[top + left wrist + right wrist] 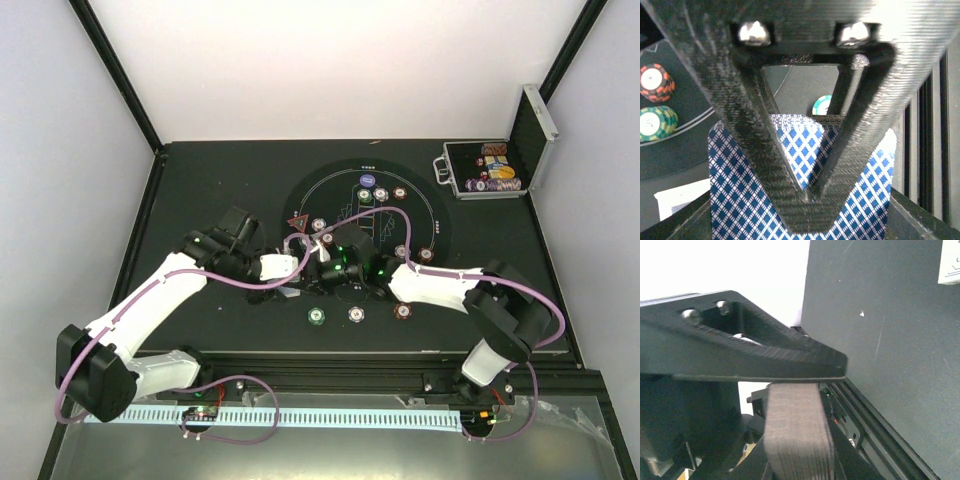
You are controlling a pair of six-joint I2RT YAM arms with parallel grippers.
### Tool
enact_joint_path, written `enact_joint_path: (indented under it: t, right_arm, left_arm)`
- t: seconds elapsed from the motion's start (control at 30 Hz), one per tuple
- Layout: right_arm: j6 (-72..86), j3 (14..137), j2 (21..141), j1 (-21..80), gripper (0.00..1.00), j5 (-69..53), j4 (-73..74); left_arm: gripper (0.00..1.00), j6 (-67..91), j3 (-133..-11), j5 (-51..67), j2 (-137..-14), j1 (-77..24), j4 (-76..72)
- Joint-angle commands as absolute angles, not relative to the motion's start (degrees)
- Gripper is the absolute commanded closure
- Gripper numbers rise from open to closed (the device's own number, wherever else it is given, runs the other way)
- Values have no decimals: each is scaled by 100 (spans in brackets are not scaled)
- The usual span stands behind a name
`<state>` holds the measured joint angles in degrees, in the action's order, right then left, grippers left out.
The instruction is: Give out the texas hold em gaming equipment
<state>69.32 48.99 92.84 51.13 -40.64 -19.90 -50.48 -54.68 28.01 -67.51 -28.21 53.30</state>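
My right gripper (810,405) is shut on a deck of playing cards (797,440), seen edge-on between its jaws. My left gripper (807,192) meets it at mid-table and is shut on the same deck, with a blue-diamond back (740,190). From above, the left gripper (300,272) and the right gripper (323,267) touch tips, and the cards are hidden there. A red triangle (296,224) lies just behind them. Green (318,316), white (355,314) and brown (403,311) chips sit near the front. Several more chips (381,194) ring the printed circle.
A silver-edged case (490,170) with coloured chips stands open at the back right. In the left wrist view, an orange-black chip stack (655,82) and a green-yellow stack (657,122) lie beside a white card (680,197). Another white card (950,262) shows in the right wrist view.
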Motion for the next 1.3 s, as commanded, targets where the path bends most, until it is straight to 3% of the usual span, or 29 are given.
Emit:
enact_joint_path:
  t: [0.0, 0.17, 0.23, 0.47, 0.6, 0.77, 0.9, 1.1, 1.27]
  right_arm:
    - [6951, 4900, 9230, 5107, 99, -3913, -2210]
    - [6968, 4821, 9279, 5109, 99, -3856, -2232]
    - [6976, 4775, 9288, 5110, 99, -3795, -2241]
    - [6654, 4738, 9370, 5099, 99, -3531, -1792]
    - [6396, 4705, 9385, 5052, 97, -3447, -1461]
    - [6042, 4953, 9293, 5009, 72, -3420, -917]
    - [5865, 5156, 9266, 5005, 59, -3466, -527]
    - [5736, 5222, 9213, 4952, 53, -3572, -342]
    - [5677, 5217, 9185, 4901, 58, -3612, -226]
  left_arm:
    - [43, -5039, -5416, 2853, -6759, -2834, 5190]
    - [53, -4999, -5447, 2839, -6705, -2834, 5193]
    - [66, -4963, -5457, 2816, -6674, -2837, 5188]
    - [98, -4833, -5594, 2705, -6657, -2838, 5317]
    - [98, -4820, -5658, 2627, -6626, -2832, 5455]
    - [98, -4852, -5590, 2610, -6558, -2838, 5423]
    - [98, -4852, -5581, 2584, -6568, -2834, 5397]
    - [98, -4887, -5516, 2493, -6565, -2839, 5363]
    - [98, -4887, -5503, 2463, -6550, -2834, 5344]
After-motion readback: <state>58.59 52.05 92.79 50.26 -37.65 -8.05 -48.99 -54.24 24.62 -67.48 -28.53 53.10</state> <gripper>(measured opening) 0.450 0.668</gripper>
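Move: The card deck is already between both hands' fingers, practically at each hand point. From the left hand, the card box lies on the table about 3 cm ahead, 5 cm left and 14 cm below. At that same table depth, the green chip is about 8 cm back and 5 cm right, and the green chip stack about 9 cm ahead and 4 cm right. Right fingers open roughly a quarter, loosening off the deck while sinking 2 cm; left keeps its grip. ##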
